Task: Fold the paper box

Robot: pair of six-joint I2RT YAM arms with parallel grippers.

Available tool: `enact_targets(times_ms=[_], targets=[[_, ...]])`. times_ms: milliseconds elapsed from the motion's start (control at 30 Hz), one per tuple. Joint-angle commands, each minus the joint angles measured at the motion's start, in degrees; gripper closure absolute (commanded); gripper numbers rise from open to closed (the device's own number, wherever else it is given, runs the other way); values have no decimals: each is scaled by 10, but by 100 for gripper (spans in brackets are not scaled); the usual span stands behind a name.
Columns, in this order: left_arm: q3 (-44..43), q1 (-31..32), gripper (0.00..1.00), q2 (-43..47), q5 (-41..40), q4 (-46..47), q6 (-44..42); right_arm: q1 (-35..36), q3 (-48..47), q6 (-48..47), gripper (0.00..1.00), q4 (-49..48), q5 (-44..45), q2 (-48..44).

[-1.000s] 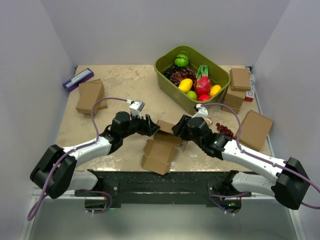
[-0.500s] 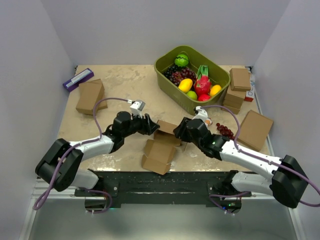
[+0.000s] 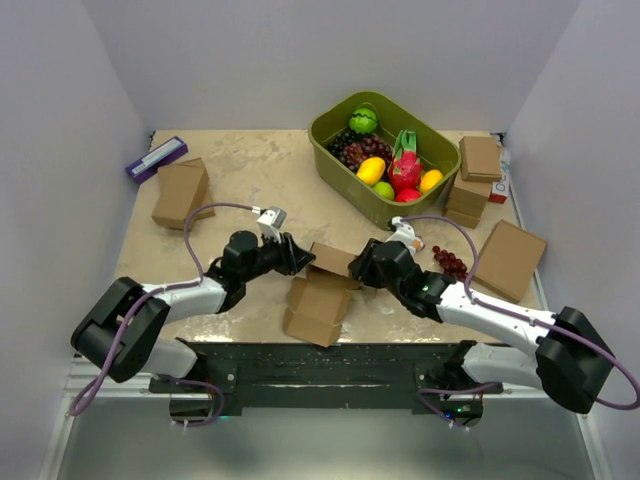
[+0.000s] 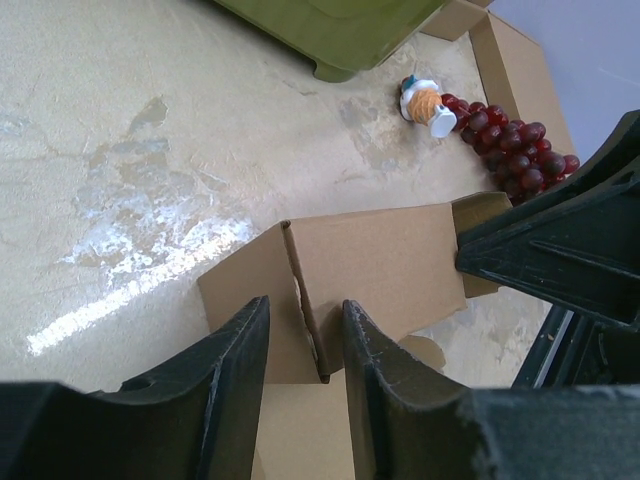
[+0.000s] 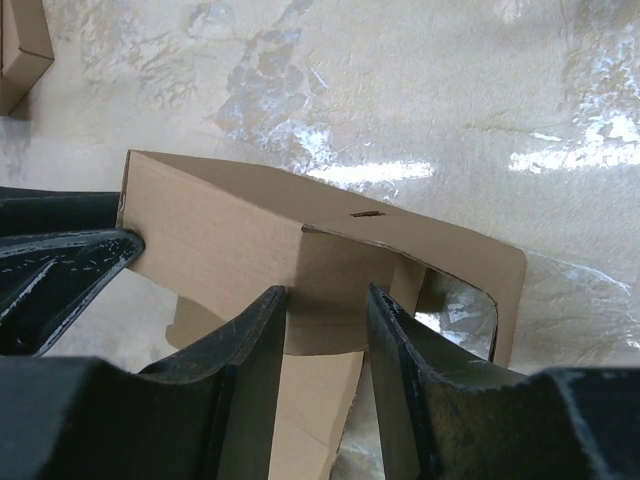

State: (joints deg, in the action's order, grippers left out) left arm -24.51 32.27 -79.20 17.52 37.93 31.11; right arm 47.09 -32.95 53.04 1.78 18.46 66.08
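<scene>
The paper box (image 3: 318, 300) is a half-folded brown cardboard piece at the table's near middle, with one section raised. My left gripper (image 3: 297, 259) is at the raised section's left end. In the left wrist view its narrowly open jaws (image 4: 305, 325) straddle an upright wall edge of the box (image 4: 380, 265), with a gap on each side. My right gripper (image 3: 356, 266) is at the right end. Its jaws (image 5: 325, 310) stand open in front of the box's end panel (image 5: 220, 225), above a flat flap.
A green basket (image 3: 330, 140) of fruit stands at the back right. Loose red grapes (image 3: 450, 262) and a small white-capped toy (image 4: 428, 105) lie right of the box. Brown boxes are stacked at left (image 3: 180, 192) and right (image 3: 478, 160), beside a larger flat one (image 3: 510, 258). A purple item (image 3: 155, 158) lies far left.
Both grippers have narrowed and sunk a little, at either end of the raised section. The box has hardly shifted.
</scene>
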Motion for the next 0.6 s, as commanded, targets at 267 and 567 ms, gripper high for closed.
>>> enact_targets(times_ms=[267,567], targets=[[-30,-5,33,48,1,-69,-7,-4,-67,-51,43,74,-32,-82],[-162,-5,15,142,-55,-328,-82,-9,-56,-17,23,36,-83,-76]])
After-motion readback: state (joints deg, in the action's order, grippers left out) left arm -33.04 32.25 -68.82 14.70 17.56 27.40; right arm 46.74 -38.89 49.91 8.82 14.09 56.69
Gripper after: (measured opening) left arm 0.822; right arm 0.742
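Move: At the folded body of the paper box, each hand straddles one end: its middle lies about 5 cm to the left hand's right and 1 cm back, and about 5 cm left of the right hand and 1 cm ahead, some 3 cm below both. From the left hand the unfolded panels lie about 11 cm back and 2 cm right. From the right hand the figurine is roughly 7 cm ahead and 13 cm right, the grapes 2 cm ahead and 21 cm right. Letting go of the two ends of the box, both hands open their fingers wide and back off upward. The right starts rising early and climbs about 7 cm off the right end; the left first stays almost in place while opening, then lifts some 5 cm off the left end, ending a centimetre farther left. Both wrists tip up slightly. ##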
